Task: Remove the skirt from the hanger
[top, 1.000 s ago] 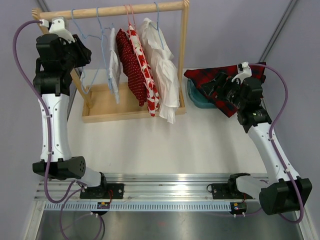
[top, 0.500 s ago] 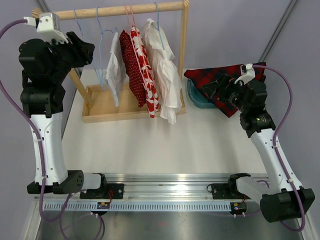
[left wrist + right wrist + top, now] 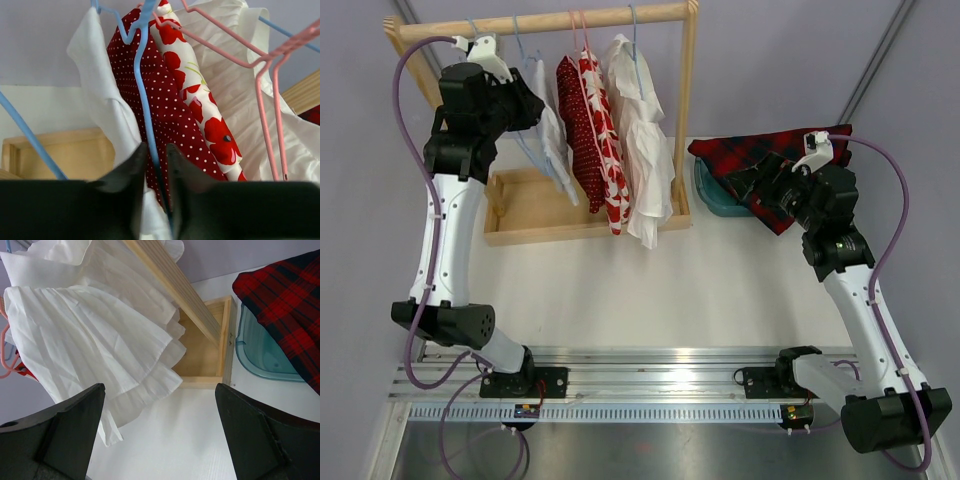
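A small white skirt [image 3: 552, 135] [image 3: 100, 95] hangs on a light-blue wire hanger [image 3: 142, 90] at the left of the wooden rail [image 3: 550, 20]. My left gripper [image 3: 530, 105] [image 3: 156, 146] is high up beside it. Its jaws stand narrowly apart, shut on the blue wire, and white cloth lies against the left finger. Behind it hang a red dotted skirt [image 3: 150, 100] and a poppy-print one [image 3: 200, 100] on pink hangers. My right gripper [image 3: 755, 175] [image 3: 160, 390] stands wide open and holds nothing, above the table right of the rack.
A ruffled white garment [image 3: 645, 150] [image 3: 90, 330] hangs at the right end of the rail. The rack's wooden base tray [image 3: 520, 225] sits below. A red plaid cloth [image 3: 760, 150] [image 3: 285, 295] drapes over a teal basin [image 3: 705, 190] [image 3: 260, 355] at the right.
My left arm swung from the rack's far left end back right onto the blue hanger. The white skirt now tilts left toward it. The right arm barely moved.
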Tool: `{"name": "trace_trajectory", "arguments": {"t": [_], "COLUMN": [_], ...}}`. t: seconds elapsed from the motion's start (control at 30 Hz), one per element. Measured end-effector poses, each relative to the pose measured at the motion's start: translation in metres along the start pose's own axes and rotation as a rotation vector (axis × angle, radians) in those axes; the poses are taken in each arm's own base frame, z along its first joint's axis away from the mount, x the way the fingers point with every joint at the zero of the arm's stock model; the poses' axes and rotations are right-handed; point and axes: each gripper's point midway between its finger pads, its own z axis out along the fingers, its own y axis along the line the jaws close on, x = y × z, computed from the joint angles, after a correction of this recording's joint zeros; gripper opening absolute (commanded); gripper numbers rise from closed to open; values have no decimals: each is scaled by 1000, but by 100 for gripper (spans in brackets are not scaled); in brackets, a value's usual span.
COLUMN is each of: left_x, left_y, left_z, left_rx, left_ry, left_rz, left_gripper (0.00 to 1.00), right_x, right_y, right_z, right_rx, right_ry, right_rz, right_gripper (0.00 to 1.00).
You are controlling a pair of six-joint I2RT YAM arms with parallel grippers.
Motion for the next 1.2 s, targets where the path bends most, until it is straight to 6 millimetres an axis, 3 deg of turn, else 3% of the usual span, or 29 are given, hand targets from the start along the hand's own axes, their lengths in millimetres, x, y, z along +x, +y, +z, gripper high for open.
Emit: {"name": "trace_trajectory", "arguments": {"t": [0.07,0.23,0.4,0.5,0.6,0.7,0.77,0.9,1.03,1.2], "left_x": [3,4,-5,-31,-55,-67,-71,-63,-49,-41], "left_y": [3,2,-19,-44,-64,-72,-74,-75,-74,-72], "left_z": [4,6,-5,-24,-50,-75,-84,-91,-83,-77], "left_rx": [-16,-36,-24,19,67,90,97,102,89,79], "left_ry": [6,4,1,-56,-130,-173,-190,-184,-146,-125], "left_rz": [-7,-6,10,22,25,20,14,1,-12,-23], "left_gripper": [0,0,0,0,0,0,0,0,0,0], "right_x": [0,2,3,2,-12,-21,-27,-31,10,88], "right_y": [0,-1,13,61,146,217,246,298,344,353], "right_z": [0,0,0,2,2,-17,-33,-41,-24,23], "right_rx": [0,1,-56,-148,-289,-443,-507,-597,-659,-609], "right_ry": [0,5,21,62,62,32,11,-13,66,220], "right_rz": [0,-1,-17,-68,-174,-228,-241,-246,-266,-310], "right_gripper": [100,99,99,99,99,99,100,99,99,99]}}
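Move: The blue hanger's near wire runs between the left fingers, about 1 cm ahead; its white skirt hangs some 4 cm ahead, 3 cm right and 7 cm lower, with the dotted red skirt about 4 cm ahead, 8 cm right and 8 cm down. From the right hand the white skirt is about 32 cm left, 8 cm ahead and slightly higher; the big white garment is roughly 17 cm left and 7 cm ahead, about level. Left fingers pinch the hanger, pull back and up; open right hand sweeps about 30 cm left towards white skirt. ##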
